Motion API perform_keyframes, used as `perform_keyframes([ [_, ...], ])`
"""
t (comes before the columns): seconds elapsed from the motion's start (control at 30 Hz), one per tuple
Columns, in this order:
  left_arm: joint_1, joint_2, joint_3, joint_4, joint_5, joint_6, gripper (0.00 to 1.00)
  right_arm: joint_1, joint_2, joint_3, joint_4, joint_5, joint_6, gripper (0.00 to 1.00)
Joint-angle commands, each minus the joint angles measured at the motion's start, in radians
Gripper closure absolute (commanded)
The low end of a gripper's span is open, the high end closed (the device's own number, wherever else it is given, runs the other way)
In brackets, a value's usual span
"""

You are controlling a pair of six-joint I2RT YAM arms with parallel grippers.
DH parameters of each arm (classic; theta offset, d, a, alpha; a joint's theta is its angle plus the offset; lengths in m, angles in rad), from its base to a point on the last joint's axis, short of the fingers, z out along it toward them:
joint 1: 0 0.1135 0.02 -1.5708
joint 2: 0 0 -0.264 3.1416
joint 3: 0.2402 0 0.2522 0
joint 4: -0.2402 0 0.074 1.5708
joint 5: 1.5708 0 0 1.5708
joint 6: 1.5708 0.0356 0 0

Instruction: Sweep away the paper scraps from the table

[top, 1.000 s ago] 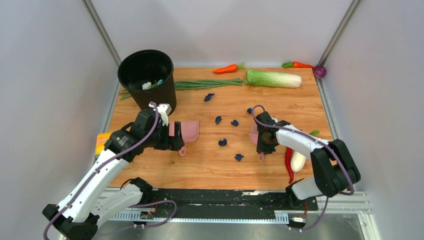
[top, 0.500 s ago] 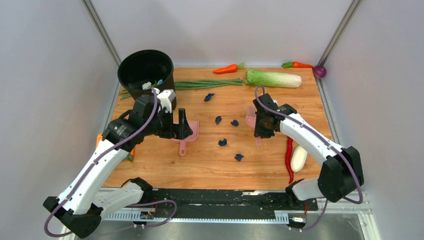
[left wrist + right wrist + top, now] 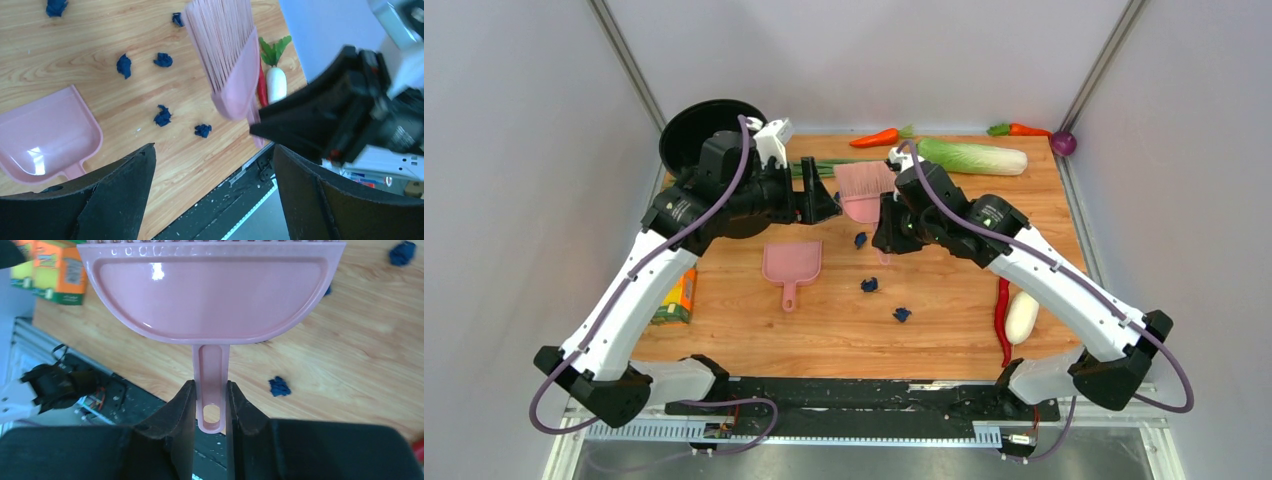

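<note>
Dark blue paper scraps (image 3: 870, 285) lie scattered mid-table (image 3: 944, 340); the left wrist view shows several (image 3: 162, 116). My right gripper (image 3: 886, 225) is shut on the handle of a pink brush (image 3: 864, 185), held above the table with its bristles pointing to the far side. In the right wrist view the handle (image 3: 211, 365) sits between the fingers of the gripper (image 3: 210, 387). My left gripper (image 3: 819, 200) hangs open and empty just left of the brush head (image 3: 225, 55). In its own view the gripper (image 3: 214, 150) has nothing between its fingers. A pink dustpan (image 3: 792, 265) lies flat on the wood.
A black bin (image 3: 694, 125) stands at the back left, half hidden by my left arm. Cabbage (image 3: 972, 156), carrots (image 3: 879, 137) and green onions (image 3: 824, 168) line the far edge. A red chili (image 3: 1002, 320) and white radish (image 3: 1021, 316) lie right. An orange box (image 3: 676, 298) lies left.
My left gripper left the dustpan on the table, then rose and swung toward the back. The right arm carried the brush back and left, up off the table.
</note>
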Motion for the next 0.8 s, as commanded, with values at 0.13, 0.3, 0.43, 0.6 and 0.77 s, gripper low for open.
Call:
perform_keyframes([
  [0.13,-0.002,0.031,0.093,-0.021,-0.022,0.023,0.07,0.154,0.04,0.155,0.017,0.014,-0.036,1.0],
  [0.3,-0.002,0.024,0.087,-0.021,-0.014,0.012,0.27,0.177,0.053,0.172,0.029,0.026,-0.033,1.0],
  [0.43,-0.002,0.013,0.071,-0.036,0.002,0.0,0.55,0.177,0.045,0.192,0.042,0.035,-0.045,1.0],
  [0.6,-0.003,0.019,0.076,-0.036,0.026,-0.02,0.7,0.177,0.03,0.201,0.063,0.024,-0.073,1.0],
  [0.77,-0.002,0.027,0.086,-0.026,0.049,-0.045,0.98,0.177,-0.004,0.184,0.085,0.011,-0.082,1.0],
])
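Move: The near side of the brush's bristled head faces my left gripper; the middle of the head is about 8 cm to the right, 4 cm ahead and 2 cm lower. On the table, some 33 cm below that hand, the dustpan lies 12 cm left and 5 cm ahead, and a paper scrap 6 cm right and 11 cm ahead. From my right hand, still holding the brush by its handle, my left gripper is about 12 cm left, 3 cm ahead and 8 cm up. I carry the brush to my waiting left fingers with my right hand: about 5 cm left, 4 cm up and 3 cm back, turning some 10 degrees counter-clockwise and keeping its grip on the handle. My left hand stays almost in place and, once the brush head has come between its wide-open fingers, closes them nearly shut, pinching the bristles near the left corner. ##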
